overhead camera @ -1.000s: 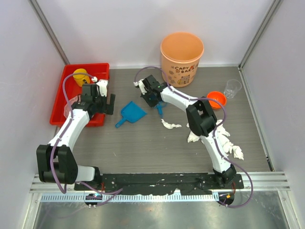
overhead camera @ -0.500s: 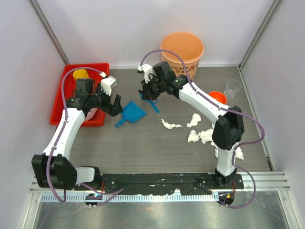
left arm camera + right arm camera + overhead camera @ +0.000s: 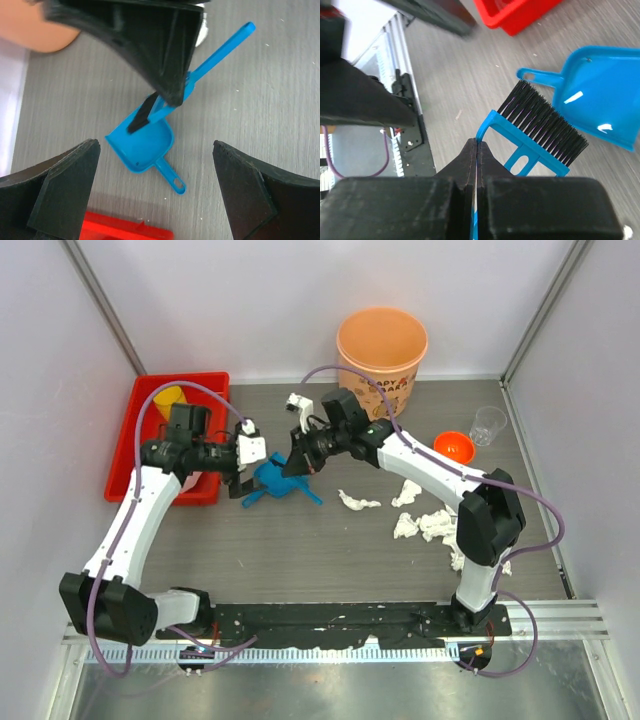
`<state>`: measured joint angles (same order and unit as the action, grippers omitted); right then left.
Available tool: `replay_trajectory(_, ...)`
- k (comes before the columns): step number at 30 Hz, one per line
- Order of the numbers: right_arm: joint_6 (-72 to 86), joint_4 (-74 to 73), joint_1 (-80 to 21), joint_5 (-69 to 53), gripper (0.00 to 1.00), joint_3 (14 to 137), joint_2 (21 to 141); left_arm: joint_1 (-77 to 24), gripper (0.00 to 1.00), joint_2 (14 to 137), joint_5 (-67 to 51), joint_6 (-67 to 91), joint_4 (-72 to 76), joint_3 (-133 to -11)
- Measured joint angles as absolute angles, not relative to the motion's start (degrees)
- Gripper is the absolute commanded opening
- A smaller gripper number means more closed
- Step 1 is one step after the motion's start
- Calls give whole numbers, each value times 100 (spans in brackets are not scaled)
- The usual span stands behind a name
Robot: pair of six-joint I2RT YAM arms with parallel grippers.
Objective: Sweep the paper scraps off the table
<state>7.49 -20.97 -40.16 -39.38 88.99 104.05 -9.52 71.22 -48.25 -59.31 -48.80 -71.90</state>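
Several white paper scraps (image 3: 358, 502) (image 3: 406, 527) lie on the table (image 3: 300, 560) right of centre, more of them by the right arm's base. My right gripper (image 3: 298, 462) (image 3: 476, 145) is shut on a blue hand brush (image 3: 530, 150) (image 3: 220, 50), whose black bristles (image 3: 141, 116) hang over a blue dustpan (image 3: 272, 480) (image 3: 142, 150) (image 3: 602, 95). My left gripper (image 3: 250, 455) (image 3: 155, 144) stands wide open high above the table, with the dustpan well below its fingers, untouched.
An orange bucket (image 3: 382, 348) stands at the back. A red tray (image 3: 128, 455) (image 3: 125, 229) holding a yellow object (image 3: 168, 400) is at the left. A small orange bowl (image 3: 454, 448) and a clear cup (image 3: 488, 425) sit at the right. White walls surround the table.
My left gripper has swung right from the red tray to above the dustpan. My right gripper has carried the brush forward and left, over the dustpan.
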Motion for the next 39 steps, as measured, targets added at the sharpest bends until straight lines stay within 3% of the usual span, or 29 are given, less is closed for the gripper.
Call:
replay_trajectory(7,1146,-1455,-4300,-4383,1,8672,10224,-1063,100,7314,-5057,-7269,-5747,-7190)
replay_trajectory(9,1225,-1374,-4335,-4447,1,8617,10191,-1066,95,7319,-5135,-7535,-5986,-7188)
replay_trajectory(15,1376,-1105,-4353,-4547,1,8591,10186,-1120,64,7334,-5216,-7703,-6149,-7124)
replay_trajectory(16,1391,-1074,-4353,-4560,1,8591,10186,-1138,44,7338,-5210,-7701,-6154,-7109)
replay_trajectory(19,1428,-1061,-4357,-4668,1,8584,10184,-1243,19,7354,-5144,-7673,-6139,-7087)
replay_trajectory(22,1435,-1026,-4379,-4696,1,8580,10184,-1328,0,7356,-5133,-7570,-6099,-7024)
replay_trajectory(28,1420,-1024,-4375,-4659,2,8514,10171,-1354,0,7352,-5142,-7140,-5863,-6812)
replay_trajectory(29,1409,-1031,-4370,-4644,30,8514,10158,-1356,0,7352,-5118,-7002,-5806,-6761)
replay_trajectory(30,1387,-1033,-4372,-4619,46,8514,10134,-1358,0,7352,-5085,-6855,-5730,-6702)
replay_trajectory(31,1365,-1070,-4370,-4563,82,8514,10092,-1361,0,7349,-5028,-6709,-5647,-6641)
replay_trajectory(39,513,-1931,-4099,-3745,87,8517,9087,-1365,0,7297,-4737,-5448,-5201,-6381)
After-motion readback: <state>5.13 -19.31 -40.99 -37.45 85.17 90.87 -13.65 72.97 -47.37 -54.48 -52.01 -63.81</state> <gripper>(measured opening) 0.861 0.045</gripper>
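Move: The blue brush, already in the right gripper, has its middle roughly 7 cm to the right of the open left gripper, level with it fore and aft, and 7 cm below. From the right gripper, the left one is about 8 cm left, 2 cm back and 6 cm higher. The blue dustpan lies on the table about 12 cm ahead of the left gripper, 2 cm to its right and 23 cm down; the nearest paper scrap is some 7 cm ahead, 23 cm right, equally low. Bring the left gripper back and down about 6 cm with a slight clockwise turn, while the right carries the brush back, up and left to meet it, then holds still. Shut the left fingers on the brush near its head, then open the right and draw it off up and to the right. Meanwhile sink the left a little more, tipping it some 15 degrees. ##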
